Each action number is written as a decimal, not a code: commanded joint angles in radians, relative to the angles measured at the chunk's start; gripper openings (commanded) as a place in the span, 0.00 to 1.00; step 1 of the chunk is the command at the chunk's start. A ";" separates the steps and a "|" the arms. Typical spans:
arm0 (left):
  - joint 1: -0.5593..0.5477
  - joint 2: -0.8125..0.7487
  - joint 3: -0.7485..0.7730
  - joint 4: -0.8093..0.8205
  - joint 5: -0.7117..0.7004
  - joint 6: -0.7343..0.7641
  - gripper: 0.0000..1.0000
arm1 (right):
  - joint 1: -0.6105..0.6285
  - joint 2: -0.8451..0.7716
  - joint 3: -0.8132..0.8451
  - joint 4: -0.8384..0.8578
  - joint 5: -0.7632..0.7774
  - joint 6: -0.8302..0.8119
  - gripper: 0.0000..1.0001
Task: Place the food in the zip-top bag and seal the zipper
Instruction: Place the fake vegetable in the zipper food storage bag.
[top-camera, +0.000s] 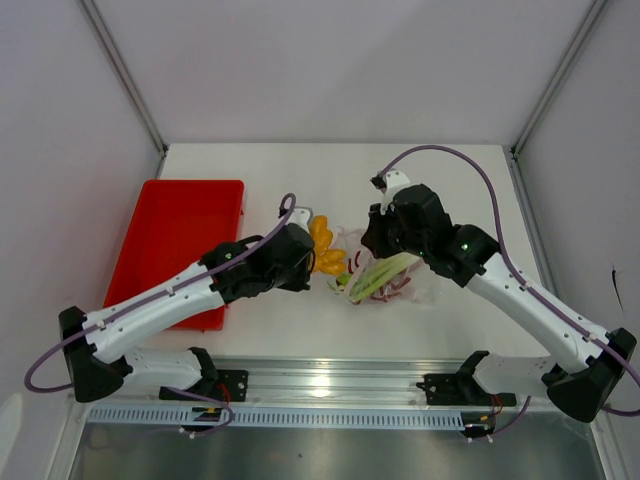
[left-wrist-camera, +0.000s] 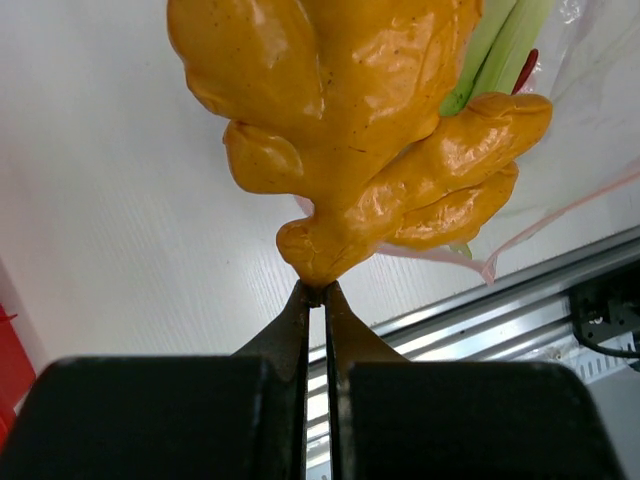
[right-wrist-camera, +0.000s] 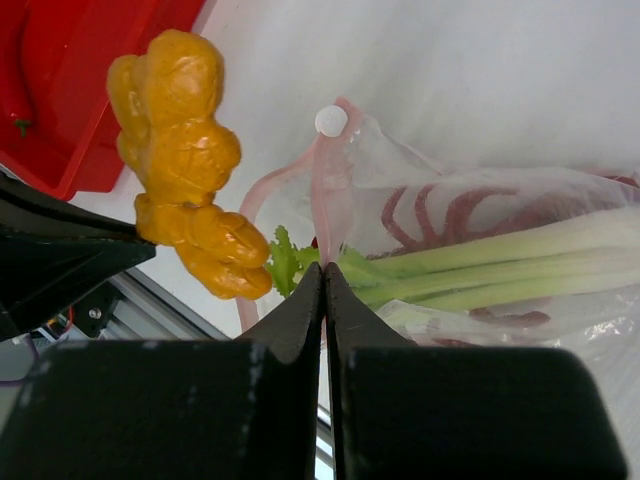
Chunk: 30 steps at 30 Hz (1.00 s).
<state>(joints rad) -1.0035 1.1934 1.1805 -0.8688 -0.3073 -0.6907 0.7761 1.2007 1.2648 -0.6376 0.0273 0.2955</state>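
My left gripper (left-wrist-camera: 316, 290) is shut on the knobby yellow-orange food piece (left-wrist-camera: 340, 130), pinching its tip; the piece hangs just left of the bag's mouth in the top view (top-camera: 325, 252). My right gripper (right-wrist-camera: 323, 268) is shut on the pink zipper strip (right-wrist-camera: 325, 185) of the clear zip-top bag (right-wrist-camera: 500, 190), holding its mouth up. The white slider tab (right-wrist-camera: 330, 121) sits on the strip's far end. Light green stalks (right-wrist-camera: 480, 265) and red food (right-wrist-camera: 450, 210) lie inside the bag. In the top view the bag (top-camera: 385, 278) lies under the right gripper (top-camera: 378, 240).
A red tray (top-camera: 175, 245) stands at the left, behind the left arm. The metal rail (top-camera: 330, 385) runs along the table's near edge. White walls close the back and sides.
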 joint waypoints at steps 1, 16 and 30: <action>-0.029 0.058 0.053 0.024 -0.075 0.005 0.01 | 0.006 -0.010 0.059 0.050 -0.009 0.027 0.00; -0.150 0.161 0.096 0.005 -0.145 -0.007 0.01 | -0.018 0.036 0.123 0.021 0.013 0.080 0.00; -0.159 0.265 0.188 -0.030 0.014 0.063 0.01 | -0.018 0.025 0.100 0.042 -0.015 0.056 0.00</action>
<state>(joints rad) -1.1538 1.4536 1.3228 -0.9005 -0.3519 -0.6605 0.7589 1.2427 1.3392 -0.6464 0.0254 0.3634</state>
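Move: My left hand holds the yellow fake vegetable by its narrow end. The bag's open mouth is about 7 cm to this hand's right, 1 cm ahead and 4 cm below. The white zip slider is some 6 cm ahead and 5 cm right, and the green celery in the bag about 13 cm right, level ahead, 8 cm down. From my right hand, pinching the rim, the mouth is about 4 cm left, 1 cm back and 3 cm below. I carry the held vegetable with my left hand about 5 cm to the right and some 3 cm down, easing slightly back, in through the bag's mouth, rolling its left side up roughly 10 degrees and keeping the fingers shut. Meanwhile my right hand keeps its pinch on the rim and lifts it about 2 cm, then holds there. ##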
